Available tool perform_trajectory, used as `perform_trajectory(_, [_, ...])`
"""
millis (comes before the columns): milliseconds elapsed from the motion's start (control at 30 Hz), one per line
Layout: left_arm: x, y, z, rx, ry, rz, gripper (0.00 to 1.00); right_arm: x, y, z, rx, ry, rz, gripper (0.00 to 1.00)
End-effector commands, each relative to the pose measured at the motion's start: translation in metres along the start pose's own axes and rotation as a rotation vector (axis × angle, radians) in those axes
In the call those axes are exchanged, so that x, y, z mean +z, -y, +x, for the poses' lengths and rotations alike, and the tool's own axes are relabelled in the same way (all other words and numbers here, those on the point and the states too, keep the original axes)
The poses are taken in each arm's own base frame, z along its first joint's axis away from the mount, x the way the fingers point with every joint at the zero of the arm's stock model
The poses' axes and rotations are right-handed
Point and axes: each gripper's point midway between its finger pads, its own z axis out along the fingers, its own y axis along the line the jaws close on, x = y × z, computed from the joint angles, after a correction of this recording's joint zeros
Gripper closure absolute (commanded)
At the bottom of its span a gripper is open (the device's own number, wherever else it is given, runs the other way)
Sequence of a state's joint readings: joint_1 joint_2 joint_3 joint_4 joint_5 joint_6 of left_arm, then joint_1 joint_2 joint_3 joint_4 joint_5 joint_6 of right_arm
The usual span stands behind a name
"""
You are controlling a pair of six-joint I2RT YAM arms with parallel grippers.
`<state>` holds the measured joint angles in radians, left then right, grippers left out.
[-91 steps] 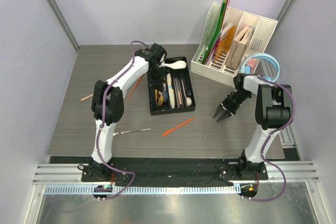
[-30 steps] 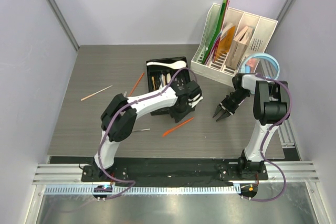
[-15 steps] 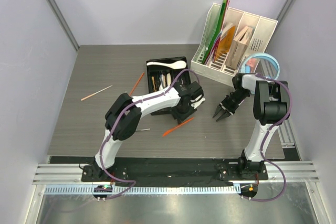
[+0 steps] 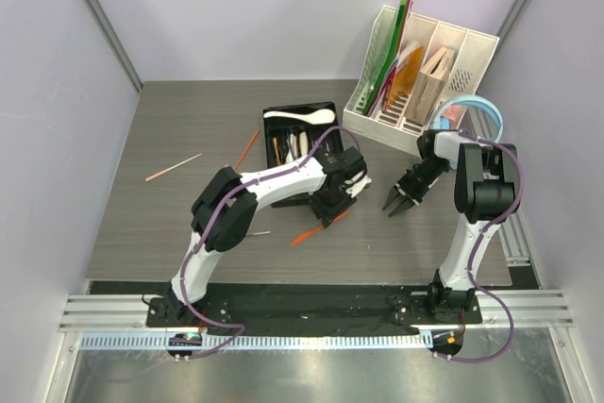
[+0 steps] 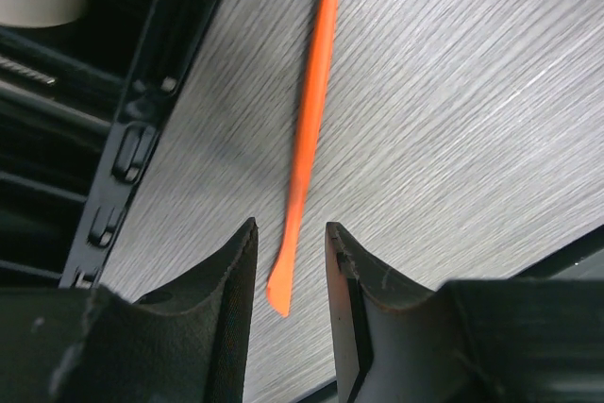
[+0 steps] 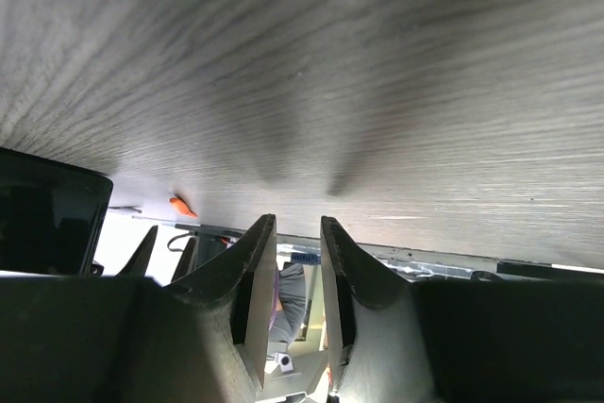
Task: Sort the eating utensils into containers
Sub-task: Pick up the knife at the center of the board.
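An orange chopstick (image 5: 304, 139) lies on the grey table just in front of the black tray (image 5: 125, 143). My left gripper (image 5: 290, 226) hangs open right above it, and the stick's near end sits between the jaws with a gap on each side. From above, the left gripper (image 4: 329, 216) is at the tray's (image 4: 300, 107) front right corner, over that orange chopstick (image 4: 307, 233). A white ceramic spoon (image 4: 302, 117) lies across the tray's far end. My right gripper (image 4: 394, 205) hovers open and empty to the right; in its wrist view the right gripper (image 6: 297, 224) holds nothing.
Another orange chopstick (image 4: 247, 148) lies left of the tray, a wooden chopstick (image 4: 173, 167) further left, and a thin steel piece (image 4: 253, 232) beside the left arm. A white file organiser (image 4: 420, 68) and light-blue headphones (image 4: 477, 112) stand at the back right.
The left arm has swung from the tray's far end to its front right corner and edged down toward the orange chopstick. The right arm has not moved.
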<state>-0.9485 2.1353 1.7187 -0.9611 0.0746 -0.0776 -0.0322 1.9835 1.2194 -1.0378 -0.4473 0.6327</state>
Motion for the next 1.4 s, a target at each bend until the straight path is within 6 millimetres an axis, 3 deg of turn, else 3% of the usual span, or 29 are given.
perform_trajectory(0, [0.003, 0.007, -0.008, -0.008, 0.006, 0.045, 0.65, -0.003, 0.000, 0.002, -0.013, -0.007, 0.005, 0.69])
perform_trajectory(267, [0.012, 0.003, -0.002, -0.010, -0.004, 0.033, 0.65, 0.001, 0.010, 0.007, -0.008, -0.017, 0.028, 0.70])
perform_trajectory(800, [0.025, 0.002, 0.021, -0.042, -0.063, 0.042, 0.69, 0.000, 0.008, 0.005, -0.010, -0.005, 0.021, 0.71])
perform_trajectory(1100, [0.027, 0.007, 0.032, -0.061, -0.089, 0.072, 0.80, 0.000, 0.009, 0.005, -0.010, -0.002, 0.023, 0.71])
perform_trajectory(1233, [0.027, 0.008, 0.036, -0.062, -0.096, 0.072, 0.97, 0.000, 0.009, 0.004, -0.012, -0.001, 0.024, 0.71])
perform_trajectory(1367, [0.017, 0.010, 0.033, -0.057, -0.078, 0.081, 1.00, 0.000, 0.009, 0.005, -0.012, -0.001, 0.024, 0.71])
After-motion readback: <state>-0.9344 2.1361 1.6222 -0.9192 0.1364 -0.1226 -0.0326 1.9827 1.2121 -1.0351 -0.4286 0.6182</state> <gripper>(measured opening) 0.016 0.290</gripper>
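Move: The orange knife lies almost under my left hand, its middle about 1 cm back, 1 cm left and 2 cm down, running from back-left to forward-right between my open fingers. The black tray's middle is some 18 cm ahead and 5 cm left, slightly below. A thin silver utensil lies roughly 20 cm left and 2 cm back, low on the table. From my right hand the knife is about 20 cm left, 4 cm back and 1 cm down. I lower my left hand a good 2 cm, mostly at the start, so the fingertips straddle the orange knife near its middle. Once down, I close the fingers from about a third open to nearly shut while easing about 1 cm back and 1 cm left, and pinch the shaft between the tips, still at table level. ##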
